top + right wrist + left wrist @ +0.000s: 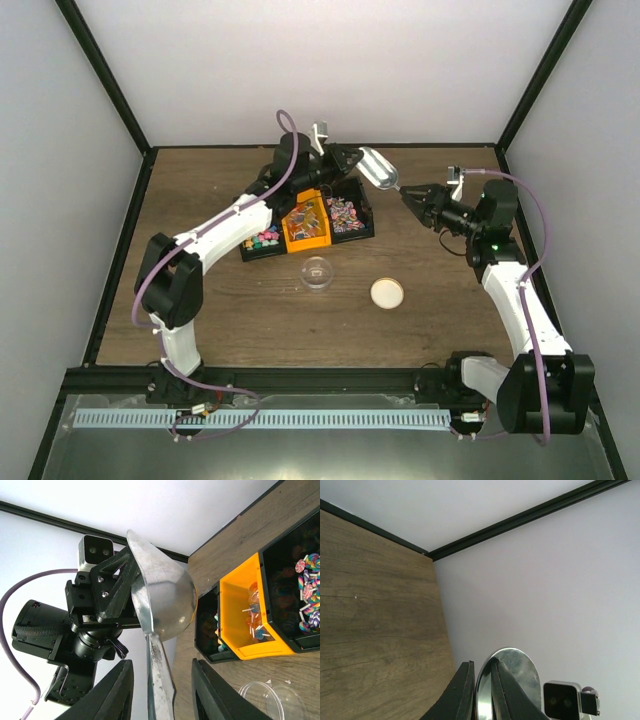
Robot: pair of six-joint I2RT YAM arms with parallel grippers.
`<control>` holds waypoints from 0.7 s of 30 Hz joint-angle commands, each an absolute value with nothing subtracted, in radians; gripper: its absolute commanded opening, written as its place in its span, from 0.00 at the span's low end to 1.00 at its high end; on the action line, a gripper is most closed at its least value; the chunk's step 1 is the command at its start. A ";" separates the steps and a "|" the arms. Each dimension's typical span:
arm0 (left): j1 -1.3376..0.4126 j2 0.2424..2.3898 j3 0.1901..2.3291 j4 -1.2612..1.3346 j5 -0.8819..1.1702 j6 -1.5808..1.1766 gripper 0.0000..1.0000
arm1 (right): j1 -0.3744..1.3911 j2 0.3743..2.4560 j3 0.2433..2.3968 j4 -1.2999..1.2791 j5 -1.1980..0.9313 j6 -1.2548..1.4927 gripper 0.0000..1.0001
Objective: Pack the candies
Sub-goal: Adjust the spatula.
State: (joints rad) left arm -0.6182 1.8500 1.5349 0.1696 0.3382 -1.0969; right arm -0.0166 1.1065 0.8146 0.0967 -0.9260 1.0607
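Note:
A metal scoop (378, 168) hangs above the back of the table, and my left gripper (352, 160) is shut on its bowl rim (517, 670). In the left wrist view the black fingers (465, 690) pinch the shiny rim edge-on. My right gripper (161, 662) is open, with the scoop's flat handle (159, 680) between its fingers and a gap on each side. The candies (343, 213) lie in a row of bins below the scoop: colourful swirled ones (310, 575) in a black bin and stick ones in the orange bin (240, 605).
The clear round jar (317, 272) stands open in front of the bins, with the cream lid (388, 292) to its right. The white back wall is close behind the scoop. Black frame posts line the table's edges.

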 commanded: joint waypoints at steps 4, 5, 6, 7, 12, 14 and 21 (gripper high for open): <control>-0.633 1.853 1.537 0.191 0.323 -1.095 0.07 | -0.015 1.118 0.826 0.141 -0.961 1.073 0.39; -0.636 1.853 1.536 0.191 0.322 -1.098 0.07 | -0.013 1.118 0.825 0.141 -0.958 1.074 0.39; -0.638 1.853 1.534 0.192 0.315 -1.101 0.07 | -0.010 1.116 0.823 0.142 -0.955 1.075 0.39; -0.639 1.853 1.531 0.195 0.311 -1.105 0.07 | -0.009 1.116 0.821 0.145 -0.952 1.079 0.38; -0.644 1.847 1.514 0.203 0.299 -1.118 0.07 | -0.008 1.110 0.819 0.152 -0.942 1.083 0.29; -0.644 1.841 1.504 0.204 0.294 -1.122 0.07 | -0.008 1.111 0.821 0.153 -0.940 1.082 0.24; -0.644 1.832 1.480 0.206 0.281 -1.132 0.08 | -0.007 1.114 0.821 0.149 -0.933 1.080 0.05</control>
State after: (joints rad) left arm -0.6395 1.8500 1.5009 0.1883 0.3004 -1.1385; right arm -0.0097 1.1191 0.8135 0.1280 -0.9310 1.0855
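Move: The spatula's handle already lies between the right gripper's half-open fingers, practically at the hand point; its bowl is about 5 cm ahead and 5 cm left. Well below, some 28 cm, the lollipop bin stands about 13 cm ahead and 10 cm left, and the clear jar about 1 cm ahead and 18 cm left. From the left gripper, which grips the bowl's rim, the handle is roughly 8 cm back and 9 cm right, about level. Hold the right gripper in place, fingers pointing forward and left, and close its fingers from about a third open until they pinch the spatula's handle from both sides. Keep the left gripper shut on the bowl's rim; ease it back and right by about half a centimetre, then lower it some 1 cm as the right fingers close. ##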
